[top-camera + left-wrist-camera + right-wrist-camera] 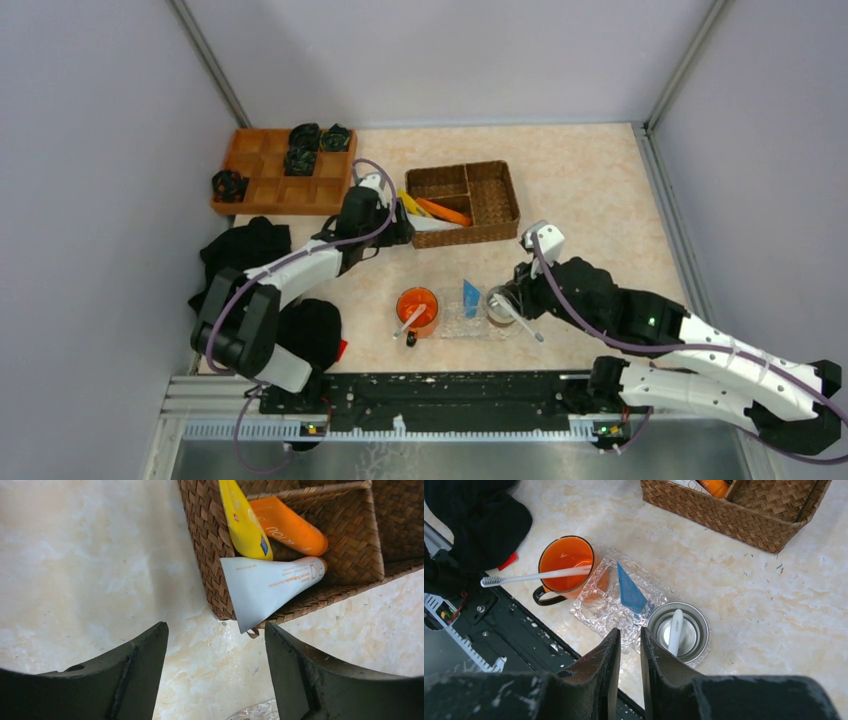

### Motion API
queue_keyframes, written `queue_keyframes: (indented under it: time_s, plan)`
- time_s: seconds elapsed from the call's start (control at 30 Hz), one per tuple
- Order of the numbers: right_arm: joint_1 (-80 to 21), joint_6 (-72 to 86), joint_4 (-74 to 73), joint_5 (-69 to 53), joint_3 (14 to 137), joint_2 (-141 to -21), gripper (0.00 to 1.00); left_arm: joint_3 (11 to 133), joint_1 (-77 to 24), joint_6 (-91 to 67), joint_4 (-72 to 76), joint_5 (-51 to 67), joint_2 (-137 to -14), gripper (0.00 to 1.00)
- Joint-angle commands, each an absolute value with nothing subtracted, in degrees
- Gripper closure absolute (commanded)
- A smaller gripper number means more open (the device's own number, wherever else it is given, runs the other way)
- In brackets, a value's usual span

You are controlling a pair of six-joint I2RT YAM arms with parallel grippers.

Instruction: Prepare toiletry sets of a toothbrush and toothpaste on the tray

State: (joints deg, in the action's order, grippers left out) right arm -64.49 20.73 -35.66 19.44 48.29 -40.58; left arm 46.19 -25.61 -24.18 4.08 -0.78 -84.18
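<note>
The clear bumpy tray (pixel 596 607) lies at the table's near edge with a blue tube (pixel 630 592) on it. A white toothbrush (pixel 536 575) rests across the orange mug (pixel 566 560), and another toothbrush (pixel 675 630) stands in the steel cup (pixel 679 632). My right gripper (pixel 630 630) hovers over the tray's near corner, its jaws a narrow gap apart with nothing between them. My left gripper (pixel 216 627) is open and empty over bare table by the wicker basket (pixel 205 555). That basket holds a yellow tube (pixel 245 525), an orange tube (pixel 287 525) and a white tube (pixel 270 585) that overhangs its rim.
An orange wooden compartment tray (pixel 270 185) with black bundles stands at the back left. Black cloth heaps (pixel 245 250) lie beside the left arm. The black mounting rail (pixel 440 395) runs along the near edge. The basket's right compartments (pixel 495 195) look empty.
</note>
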Motion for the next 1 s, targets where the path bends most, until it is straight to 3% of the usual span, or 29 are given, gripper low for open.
queue_keyframes:
  time_s: [0.0,0.17,0.6,0.97]
  plan:
    - [-65.0,21.4,-35.5,19.5,48.3,-39.4,0.79,46.8,-25.4,-26.0,6.7,2.5,-87.3,0.24]
    - [-65.0,21.7,-36.0,19.7,47.9,-38.9,0.79,48.3,-25.4,-26.8,7.7,4.4,-89.0,0.34]
    - [-65.1,21.7,-35.6,19.4,47.2,-39.2,0.79,50.7,-25.0,-28.8,9.0,8.3,-88.7,0.34]
    - [-65.0,21.5,-35.2,19.2,46.8,-39.5,0.79,52.6,-24.3,-30.3,9.4,10.5,-90.8,0.43]
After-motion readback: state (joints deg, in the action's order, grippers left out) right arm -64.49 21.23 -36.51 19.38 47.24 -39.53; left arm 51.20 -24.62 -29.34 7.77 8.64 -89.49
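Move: The white toothpaste tube, leaning on the basket's near-left corner, has its middle about 3 cm ahead of the left hand, 5 cm to its right and 3 cm below. The yellow tube is about 6 cm ahead and 2 cm right, the orange tube 5 cm ahead and 7 cm right. From the idle right hand, the white tube lies some 24 cm ahead, 13 cm left and 16 cm below. Left hand slides about 3.5 cm right towards the white tube, dips slightly then rises, rolling 10 degrees, fingers narrowing. ##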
